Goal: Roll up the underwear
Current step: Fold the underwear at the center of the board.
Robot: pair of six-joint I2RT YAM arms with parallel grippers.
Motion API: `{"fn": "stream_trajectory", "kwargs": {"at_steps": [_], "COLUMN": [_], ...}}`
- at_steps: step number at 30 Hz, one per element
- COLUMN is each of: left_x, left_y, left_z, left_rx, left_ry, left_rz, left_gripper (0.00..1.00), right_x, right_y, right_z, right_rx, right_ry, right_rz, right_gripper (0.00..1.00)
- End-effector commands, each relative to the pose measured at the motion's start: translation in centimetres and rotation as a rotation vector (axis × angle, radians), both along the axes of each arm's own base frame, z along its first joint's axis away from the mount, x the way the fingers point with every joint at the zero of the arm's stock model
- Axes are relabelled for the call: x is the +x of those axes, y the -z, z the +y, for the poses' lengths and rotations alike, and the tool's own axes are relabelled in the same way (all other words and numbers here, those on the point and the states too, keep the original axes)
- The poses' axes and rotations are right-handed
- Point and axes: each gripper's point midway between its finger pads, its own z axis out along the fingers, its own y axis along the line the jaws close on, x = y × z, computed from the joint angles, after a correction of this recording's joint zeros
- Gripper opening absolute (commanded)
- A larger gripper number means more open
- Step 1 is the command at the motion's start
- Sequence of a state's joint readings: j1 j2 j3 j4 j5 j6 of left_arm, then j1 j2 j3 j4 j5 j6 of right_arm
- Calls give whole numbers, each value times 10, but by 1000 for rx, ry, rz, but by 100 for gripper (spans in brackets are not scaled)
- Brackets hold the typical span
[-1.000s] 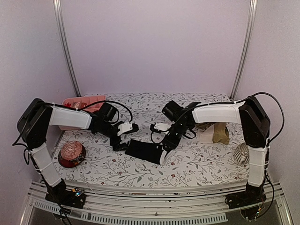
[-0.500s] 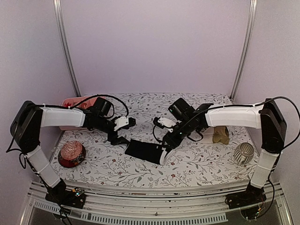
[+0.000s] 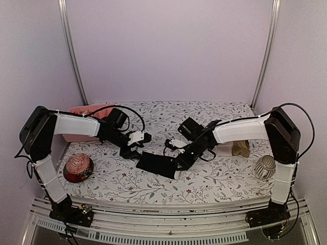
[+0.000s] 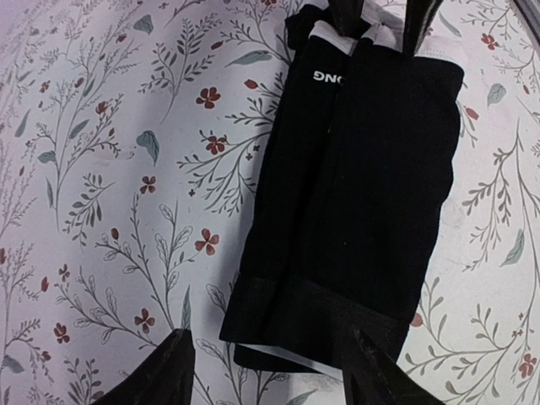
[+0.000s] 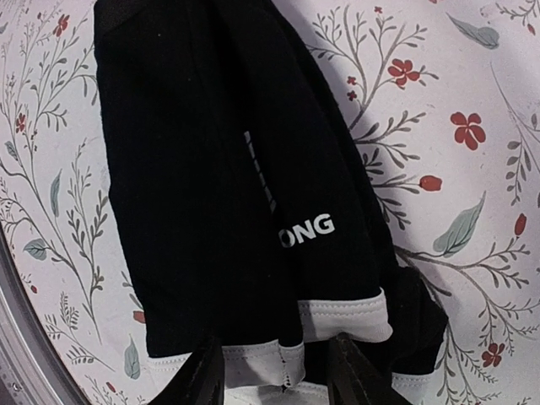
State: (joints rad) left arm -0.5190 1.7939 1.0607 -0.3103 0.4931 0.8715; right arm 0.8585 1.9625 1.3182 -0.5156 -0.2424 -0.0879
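The black underwear [image 3: 158, 164] lies folded into a long strip on the floral table [image 3: 214, 178]. My left gripper [image 3: 134, 151] is open at its left end. In the left wrist view the fingers [image 4: 173, 371] straddle the strip's plain dark end [image 4: 337, 253]. My right gripper [image 3: 177, 157] is open at the strip's right end. In the right wrist view its fingertips [image 5: 204, 371] sit over the white trim, near the white lettering on the black underwear [image 5: 211, 169]. A tan paper bag lies at the right, behind the right arm.
A pink tray [image 3: 92, 111] stands at the back left. A red patterned bowl [image 3: 77, 167] sits at the front left. A ribbed metallic cup [image 3: 264, 167] sits at the front right, near the table's edge.
Both arms have moved in toward the underwear. The right gripper has come down and left onto the strip's trimmed end. The left gripper has closed in on the other end. The underwear has barely moved.
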Motion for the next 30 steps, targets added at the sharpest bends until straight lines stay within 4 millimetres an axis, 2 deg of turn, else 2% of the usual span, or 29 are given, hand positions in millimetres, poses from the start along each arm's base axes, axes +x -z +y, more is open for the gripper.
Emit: {"fn": "stream_trajectory", "kwargs": {"at_steps": [1, 5, 9, 11, 14, 17, 19, 21, 30], "left_x": [-4, -5, -2, -1, 0, 1, 1, 1, 3], "left_y": [5, 11, 13, 14, 14, 14, 14, 14, 12], "left_z": [-7, -8, -8, -9, -9, -9, -8, -7, -8], "left_rx": [15, 32, 43, 45, 45, 46, 49, 49, 42], "left_ry": [33, 34, 26, 21, 18, 12, 10, 7, 0], "left_rz": [9, 16, 17, 17, 19, 17, 15, 13, 8], "left_gripper": [61, 60, 54, 52, 45, 26, 10, 2, 0], "right_x": [0, 0, 1, 1, 2, 6, 9, 14, 30], "right_y": [0, -1, -6, -8, -10, -13, -17, -20, -31], "right_z": [8, 9, 10, 10, 11, 10, 10, 7, 0], "right_rx": [13, 12, 16, 13, 13, 9, 5, -7, -55], "right_ry": [-5, -9, -12, -12, -14, -8, 1, 17, 63], "right_rz": [13, 17, 13, 10, 7, -9, -29, -53, -133], "right_gripper": [40, 26, 9, 4, 3, 2, 2, 3, 2]}}
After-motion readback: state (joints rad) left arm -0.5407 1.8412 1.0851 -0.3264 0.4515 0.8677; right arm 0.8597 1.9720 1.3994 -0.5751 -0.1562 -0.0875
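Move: The folded underwear lies as a strip between the grippers. Its middle is about 8 cm to the right, 5 cm back and 2 cm below the left hand; the red bowl stands some 28 cm left and 6 cm back of that hand, the pink box 23 cm left and 17 cm farther out. From the right hand the underwear's middle is about 10 cm left, 1 cm ahead and 1 cm lower, the brown cloth some 27 cm right and 9 cm ahead. Bring the left gripper down about 1.5 cm onto the underwear's black left end, shut it there on the far part of the edge and hold still. Meanwhile close the right fingers on the top layer at the white-cuffed end, then ease them forward about 2 cm and up about 1.5 cm, keeping them shut. ##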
